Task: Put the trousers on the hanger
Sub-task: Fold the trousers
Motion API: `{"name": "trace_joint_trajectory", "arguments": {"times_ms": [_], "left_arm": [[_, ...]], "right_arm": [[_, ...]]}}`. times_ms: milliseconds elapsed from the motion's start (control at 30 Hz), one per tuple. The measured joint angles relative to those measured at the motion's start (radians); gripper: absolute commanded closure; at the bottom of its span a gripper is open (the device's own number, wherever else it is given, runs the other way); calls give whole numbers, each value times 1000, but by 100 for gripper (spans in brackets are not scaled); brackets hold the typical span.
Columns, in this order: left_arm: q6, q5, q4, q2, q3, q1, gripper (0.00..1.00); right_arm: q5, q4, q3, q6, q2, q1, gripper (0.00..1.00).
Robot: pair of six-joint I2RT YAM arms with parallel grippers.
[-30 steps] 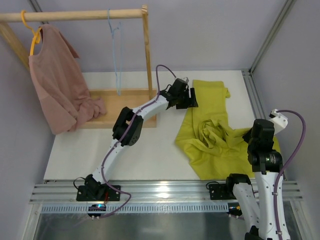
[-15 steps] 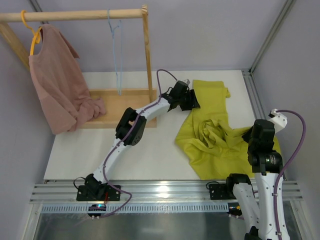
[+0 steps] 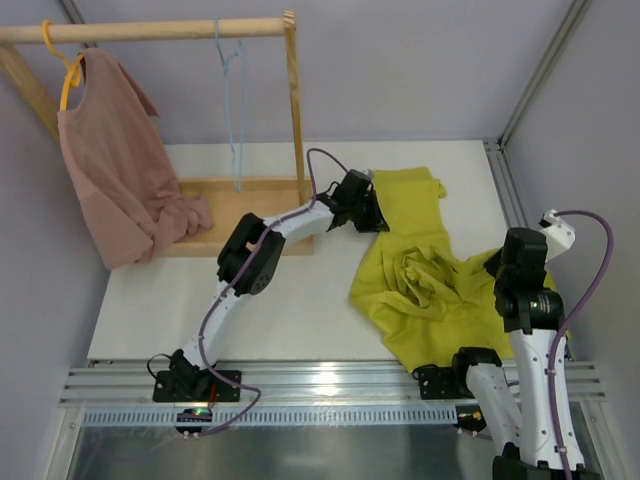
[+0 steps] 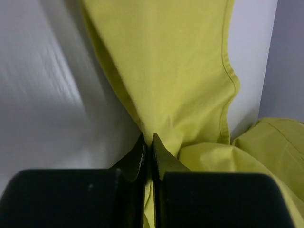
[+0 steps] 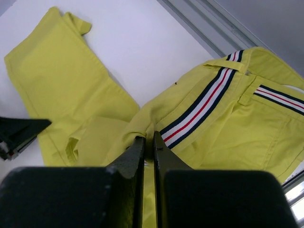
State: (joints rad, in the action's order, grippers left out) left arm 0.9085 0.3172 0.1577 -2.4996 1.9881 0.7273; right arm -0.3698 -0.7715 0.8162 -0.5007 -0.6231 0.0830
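The yellow-green trousers (image 3: 425, 270) lie crumpled on the white table at the right, one leg stretching toward the back. My left gripper (image 3: 372, 212) is shut on the left edge of that leg (image 4: 175, 71), the cloth pinched between its jaws. My right gripper (image 5: 148, 137) is shut on the trousers at the striped waistband (image 5: 204, 107), over the near right part of the heap. The thin light-blue hanger (image 3: 233, 110) hangs from the wooden rail (image 3: 150, 30) at the back, apart from both grippers.
A wooden rack with a base board (image 3: 250, 215) stands at the back left. A dusty-pink T-shirt (image 3: 115, 170) hangs there on a yellow hanger (image 3: 66, 70). Metal rails (image 3: 330, 385) run along the near table edge, and a frame post (image 3: 540, 70) rises at the back right.
The left gripper has closed on the trouser leg's edge and drawn it a little left and toward me; the leg's far end has shifted. The right arm has hardly moved.
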Motion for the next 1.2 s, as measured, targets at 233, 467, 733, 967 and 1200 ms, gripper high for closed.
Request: {"name": "trace_joint_trajectory", "arguments": {"times_ms": [233,467,733,967,1200], "left_arm": [[-53,-192,183,435,-235,100,100],[-61,-328,300,814,-452,215,100],[-59,-580,556,1013,-628,220,100],[-40,-845,806,1246,-698,208,100],[-53,-896,900,1341,-793,33,100]], "right_arm": [[-133,6,92,-10,-92,0,96],[-215,9,174,-6,-111,0,96],[-230,3,232,6,-161,0,96],[-296,-32,243,39,-171,6,96],[-350,-52,278,61,-233,57,96]]}}
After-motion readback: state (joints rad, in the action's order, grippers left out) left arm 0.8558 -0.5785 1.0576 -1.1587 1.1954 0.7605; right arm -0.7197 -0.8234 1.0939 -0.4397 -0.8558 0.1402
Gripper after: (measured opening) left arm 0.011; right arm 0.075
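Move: My left hand already pinches the left edge of the trouser leg. The bare table in front of the wooden tray lies about 37 cm to its left and 19 cm back; the tray's middle is some 35 cm left and 3 cm ahead, and the leg's end about 13 cm ahead and 7 cm right. My right hand holds the waist aloft; the table's right edge is level with it, roughly 9 cm to its right and 19 cm below. I whip the pinched leg up nearly 20 cm while drawing it back, then sweep my left hand some 35 cm left over the bare table in front of the tray, rolling the hand's left side up and turning counter-clockwise as I go. My right hand keeps its grip on the waist, rising about 7 cm, easing right towards the table's edge and turning clockwise. ##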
